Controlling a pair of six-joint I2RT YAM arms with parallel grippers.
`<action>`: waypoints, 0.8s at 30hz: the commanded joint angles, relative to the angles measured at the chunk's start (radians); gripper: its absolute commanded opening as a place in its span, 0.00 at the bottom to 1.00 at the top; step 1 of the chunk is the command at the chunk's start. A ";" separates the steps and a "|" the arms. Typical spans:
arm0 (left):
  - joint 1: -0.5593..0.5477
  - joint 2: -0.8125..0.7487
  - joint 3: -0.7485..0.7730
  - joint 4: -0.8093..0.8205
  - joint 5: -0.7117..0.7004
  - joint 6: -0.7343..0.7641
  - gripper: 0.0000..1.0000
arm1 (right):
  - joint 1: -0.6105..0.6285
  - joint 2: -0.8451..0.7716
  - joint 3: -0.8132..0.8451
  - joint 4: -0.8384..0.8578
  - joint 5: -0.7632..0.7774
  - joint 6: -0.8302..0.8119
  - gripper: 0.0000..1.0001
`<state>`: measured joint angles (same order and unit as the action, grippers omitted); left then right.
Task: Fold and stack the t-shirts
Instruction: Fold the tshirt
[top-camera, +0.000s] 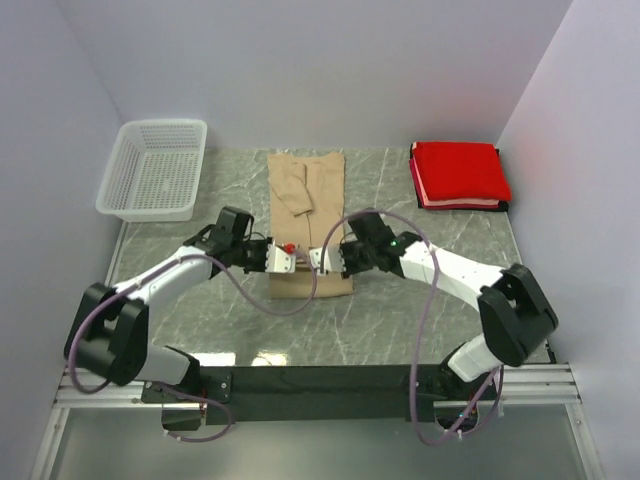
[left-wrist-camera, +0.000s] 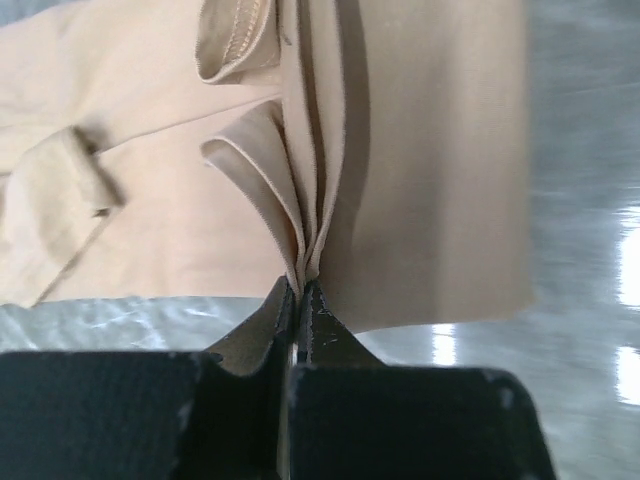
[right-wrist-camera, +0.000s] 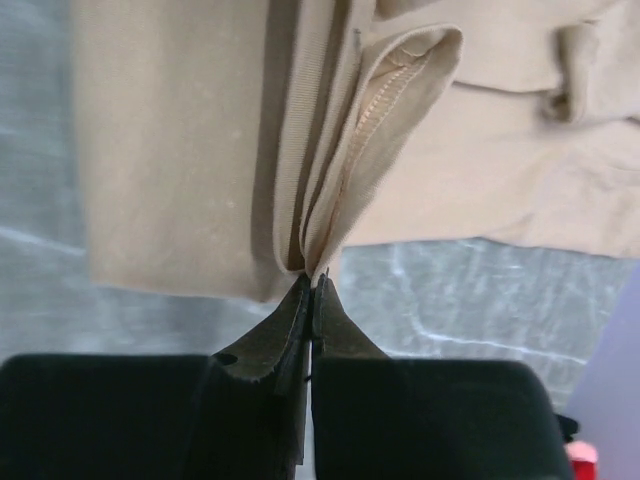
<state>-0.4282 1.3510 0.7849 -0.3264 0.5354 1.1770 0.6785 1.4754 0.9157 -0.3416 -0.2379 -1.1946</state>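
The tan t-shirt (top-camera: 308, 190) lies as a long narrow strip in the middle of the table, sleeves folded in. My left gripper (top-camera: 290, 260) is shut on a pinched bunch of its layers at the left edge, as the left wrist view (left-wrist-camera: 300, 282) shows. My right gripper (top-camera: 318, 260) is shut on the same shirt's right edge, pinching folded layers in the right wrist view (right-wrist-camera: 315, 278). The shirt cloth (left-wrist-camera: 420, 160) rises into pleats at both grips (right-wrist-camera: 180, 150). The red t-shirt (top-camera: 459, 174) lies folded at the back right, apart from both grippers.
A white plastic mesh basket (top-camera: 155, 170) stands at the back left. The grey marble table (top-camera: 420, 220) is bounded by white walls at left, back and right. Cables loop from both arms over the near part of the table.
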 joint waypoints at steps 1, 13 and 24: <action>0.049 0.085 0.100 0.070 0.060 0.079 0.01 | -0.059 0.066 0.109 0.013 -0.072 -0.114 0.00; 0.144 0.444 0.424 0.073 0.069 0.107 0.10 | -0.189 0.399 0.442 -0.022 -0.118 -0.209 0.05; 0.204 0.432 0.507 0.030 0.046 -0.025 0.52 | -0.235 0.370 0.526 -0.092 -0.115 -0.105 0.63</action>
<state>-0.2417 1.8778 1.2789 -0.2684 0.5510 1.2022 0.4511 1.9461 1.4460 -0.3801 -0.3317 -1.3315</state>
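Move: The t-shirt's hem is already lifted by its two corners, one in each hand. The line across the shirt where it will be laid is about 17 cm ahead of each hand and 8 cm below, its middle some 10 cm to the left hand's right and 9 cm to the right hand's left. The sleeve flap lies 26 cm ahead of the left hand and 6 cm to its right. The white basket is 29 cm ahead of that hand, 30 cm left; the red stack is 30 cm ahead of the right hand, 29 cm right. The t-shirt's hem, still pinched at both corners, is swept forward over the shirt body towards the collar, both hands going side by side and nearly level for about 16 cm. As they slow over the last few centimetres they dip slightly and the fingers open well, letting go of both corners; the left hand turns roughly 10 degrees counter-clockwise. ##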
